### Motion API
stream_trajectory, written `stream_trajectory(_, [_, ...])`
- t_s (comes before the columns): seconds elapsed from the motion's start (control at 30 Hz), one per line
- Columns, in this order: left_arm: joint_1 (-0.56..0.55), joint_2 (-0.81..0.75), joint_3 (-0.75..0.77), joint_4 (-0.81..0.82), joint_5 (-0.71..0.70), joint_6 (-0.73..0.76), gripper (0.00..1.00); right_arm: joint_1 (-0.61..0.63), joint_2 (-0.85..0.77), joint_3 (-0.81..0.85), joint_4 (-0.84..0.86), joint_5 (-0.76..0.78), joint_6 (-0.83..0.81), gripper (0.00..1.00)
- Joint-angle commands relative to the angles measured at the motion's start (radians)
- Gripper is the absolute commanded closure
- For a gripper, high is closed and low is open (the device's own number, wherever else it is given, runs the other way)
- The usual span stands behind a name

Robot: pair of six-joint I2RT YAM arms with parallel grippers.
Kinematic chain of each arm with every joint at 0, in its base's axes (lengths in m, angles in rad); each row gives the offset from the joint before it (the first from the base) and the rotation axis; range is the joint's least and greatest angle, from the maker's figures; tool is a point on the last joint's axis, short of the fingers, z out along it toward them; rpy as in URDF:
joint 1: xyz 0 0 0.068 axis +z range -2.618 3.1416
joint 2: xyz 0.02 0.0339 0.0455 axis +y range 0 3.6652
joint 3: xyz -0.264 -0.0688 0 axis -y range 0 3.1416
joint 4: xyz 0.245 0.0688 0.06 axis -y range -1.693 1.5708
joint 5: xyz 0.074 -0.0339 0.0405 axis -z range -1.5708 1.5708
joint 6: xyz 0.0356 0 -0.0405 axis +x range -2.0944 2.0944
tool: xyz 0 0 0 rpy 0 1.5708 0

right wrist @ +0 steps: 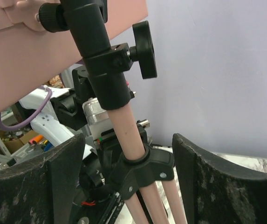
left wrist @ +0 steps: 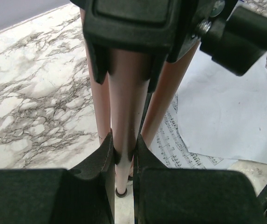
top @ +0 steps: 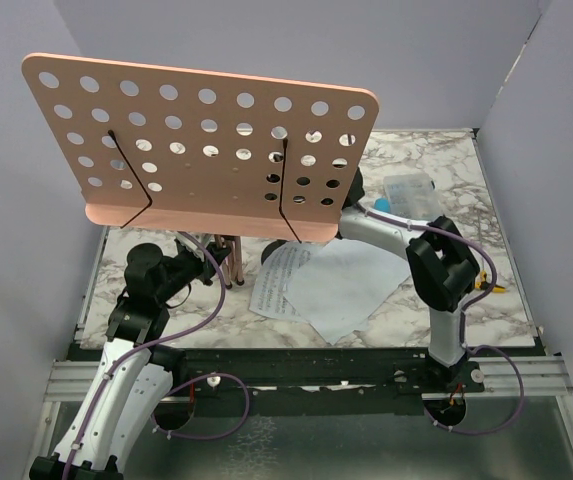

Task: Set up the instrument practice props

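Note:
The pink hole-dotted music stand (top: 206, 150) stands upright at the table's left middle, its desk filling the top view. My left gripper (left wrist: 124, 150) is shut on one thin pink tripod leg (left wrist: 126, 93) low down; in the top view it is by the legs (top: 228, 258). My right gripper (right wrist: 128, 156) is open, a finger on each side of the stand's pole (right wrist: 131, 128) at the black leg hub (right wrist: 147, 169), not touching it. In the top view the desk hides it. Two white sheet-music pages (top: 341, 285) lie overlapped on the table. The microphone does not show, and of the mic stand only part of the round black base does.
A clear plastic compartment box (top: 411, 192) sits at the back right. A small yellow object (top: 493, 286) lies by the right arm. The black tilt knob (right wrist: 145, 49) juts from the pole above my right fingers. Grey walls close in three sides.

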Motion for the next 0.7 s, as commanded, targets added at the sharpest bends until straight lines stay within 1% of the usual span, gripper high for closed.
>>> stream_trajectory(0.0, [-0.007,-0.024,0.005,0.045,0.079,-0.109,1.00,0.027,0.041,0.067,-0.055,-0.035,-0.022,0.23])
stream_trajectory(0.1, [-0.008,-0.027,0.004,0.045,0.078,-0.111,1.00,0.041,0.049,0.087,-0.066,-0.034,-0.022,0.29])
stream_trajectory(0.23, [-0.007,-0.029,0.001,0.045,0.077,-0.114,1.00,0.056,0.052,0.111,-0.093,-0.030,-0.030,0.40])
stream_trajectory(0.3, [-0.007,-0.030,0.000,0.046,0.075,-0.115,1.00,0.061,0.056,0.127,-0.114,-0.025,-0.040,0.47])
stream_trajectory(0.4, [-0.007,-0.033,0.000,0.046,0.064,-0.114,1.00,0.064,0.063,0.141,-0.126,-0.023,-0.041,0.50])
stream_trajectory(0.5, [-0.007,-0.033,-0.001,0.047,0.054,-0.114,1.00,0.067,0.069,0.153,-0.134,-0.021,-0.041,0.61])
stream_trajectory(0.57, [-0.007,-0.033,-0.001,0.047,0.049,-0.117,1.00,0.067,0.071,0.162,-0.143,-0.019,-0.042,0.71])
stream_trajectory(0.67, [-0.007,-0.036,-0.001,0.048,0.029,-0.120,1.00,0.068,0.073,0.180,-0.161,-0.015,-0.047,0.90])
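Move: The bare pink pole of the music stand, just under its black collar, stands about 3 cm to the right hand's left, 1 cm back and 1 cm higher, already between the open fingers. The leg hub lies roughly 4 cm to that hand's left, 1 cm ahead and 4 cm below; the collar's knob 3 cm left, level in depth and 8 cm up. From the left hand, the pole spot is some 3 cm ahead, 2 cm right and 12 cm above. Leftward, some 3 cm, with a slight rise and a little back, the right hand slides its spread fingers around the stand's pole and closes them steadily, slowing as it arrives, until they pinch the pink tube just below the collar. The wrist barely turns. The left hand stays put, still gripping a leg under the hub. ##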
